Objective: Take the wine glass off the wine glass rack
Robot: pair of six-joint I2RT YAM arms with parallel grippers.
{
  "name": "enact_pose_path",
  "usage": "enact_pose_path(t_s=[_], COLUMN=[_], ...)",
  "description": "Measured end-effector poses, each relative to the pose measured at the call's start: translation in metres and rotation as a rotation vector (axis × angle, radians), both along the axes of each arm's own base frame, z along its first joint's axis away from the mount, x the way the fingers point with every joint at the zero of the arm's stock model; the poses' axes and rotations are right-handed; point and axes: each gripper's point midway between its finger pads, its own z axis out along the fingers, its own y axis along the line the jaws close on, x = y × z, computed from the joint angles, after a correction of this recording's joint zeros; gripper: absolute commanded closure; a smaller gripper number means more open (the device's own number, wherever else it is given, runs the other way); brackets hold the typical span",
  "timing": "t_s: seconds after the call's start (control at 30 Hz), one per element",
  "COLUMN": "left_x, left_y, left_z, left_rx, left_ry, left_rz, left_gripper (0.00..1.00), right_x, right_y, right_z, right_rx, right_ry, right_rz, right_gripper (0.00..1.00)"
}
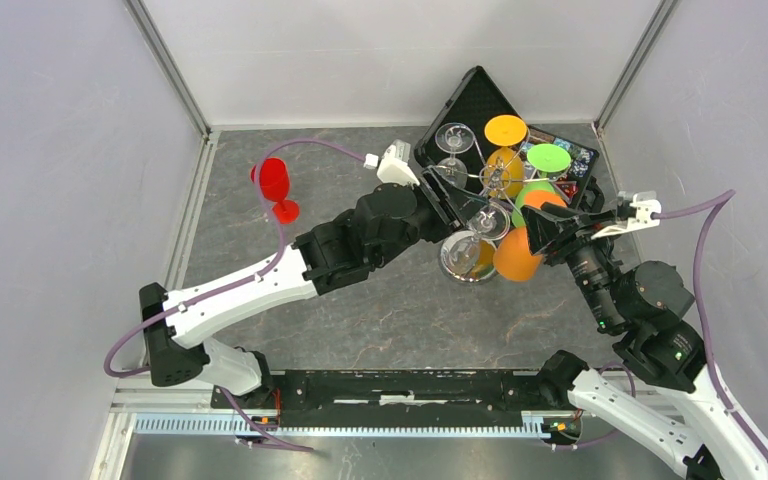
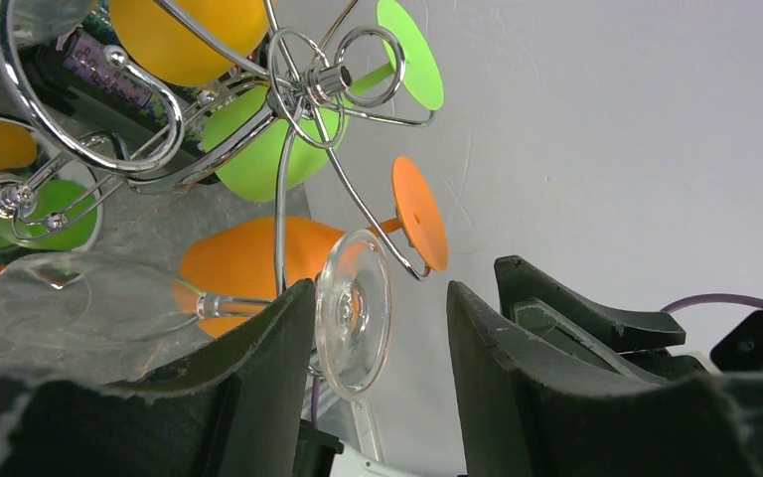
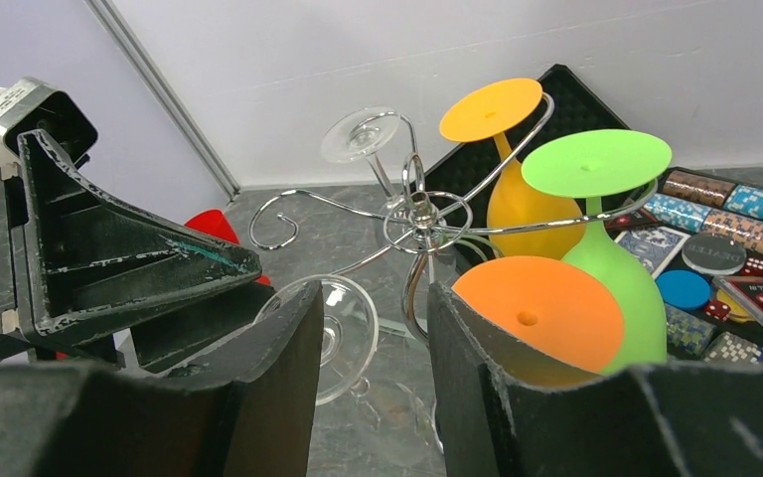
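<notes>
The silver wire wine glass rack (image 1: pixel 487 182) stands at the back right, with its hub in the left wrist view (image 2: pixel 323 79) and the right wrist view (image 3: pixel 422 209). Clear, orange, green and yellow wine glasses hang from its arms. My left gripper (image 1: pixel 438 195) is open, and the foot of a clear wine glass (image 2: pixel 353 313) sits between its jaws, close to the left finger. That glass still hangs on its rack arm, stem (image 2: pixel 228 303) pointing left. My right gripper (image 3: pixel 375 298) is open and empty, right beside the orange glass foot (image 3: pixel 541 308).
A red wine glass (image 1: pixel 275 185) stands on the table at the back left. A black case (image 1: pixel 480 100) with small coloured tiles lies open behind the rack. The rack's mirrored base (image 1: pixel 465 258) sits between the two grippers. Grey walls enclose the table.
</notes>
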Motion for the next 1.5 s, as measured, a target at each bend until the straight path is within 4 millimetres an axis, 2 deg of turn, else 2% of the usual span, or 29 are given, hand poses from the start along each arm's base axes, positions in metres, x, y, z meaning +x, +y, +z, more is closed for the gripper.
enact_pose_path(t_s=[0.27, 0.6, 0.77, 1.13, 1.3, 1.43, 1.5], left_x=[-0.012, -0.019, -0.019, -0.008, -0.004, -0.002, -0.001], left_y=[-0.011, -0.009, -0.01, -0.01, -0.011, -0.01, -0.011], left_z=[-0.002, -0.006, -0.01, -0.015, -0.018, -0.024, -0.025], left_rx=[-0.007, 0.04, 0.054, 0.066, 0.07, 0.086, 0.086], left_ry=[0.027, 0.063, 0.071, 0.082, 0.086, 0.097, 0.1], left_rz=[-0.083, -0.112, -0.115, -0.09, -0.085, -0.079, -0.08], left_gripper=[0.46, 0.48, 0.5, 0.59, 0.73, 0.96, 0.98], right_x=[0.0, 0.001, 0.001, 0.0, -0.001, -0.002, -0.003], right_y=[-0.004, -0.006, -0.008, -0.012, -0.015, -0.019, -0.019], right_z=[-0.003, -0.003, -0.002, 0.0, 0.001, 0.003, 0.004], right_rx=[0.003, 0.004, 0.015, 0.031, 0.038, 0.047, 0.049], right_ry=[0.001, 0.003, -0.005, -0.014, -0.02, -0.026, -0.028], right_rz=[-0.017, -0.03, -0.038, -0.055, -0.061, -0.073, -0.075], right_gripper=[0.52, 0.53, 0.54, 0.54, 0.55, 0.55, 0.55])
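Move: The foot of the hanging clear wine glass lies just beyond the left fingertips, about 2 cm ahead, 3 cm right and 2 cm below the hand point. The orange glass's foot is some 8 cm right of the clear foot and 3 cm farther out; the rack hub is about 6 cm beyond the clear foot and 1 cm right. From the right hand, the clear foot lies roughly 2 cm ahead, 6 cm left and 3 cm below. Draw the open left gripper back about 2 cm and a little right, sinking as it goes, then bring it forward again by about as much and on down, ending some 2.5 cm lower, level with the clear glass's foot. Close the fingers from above and below on the near rim of the foot to pinch it. Let the half-open right hand ease about 2 cm right. ##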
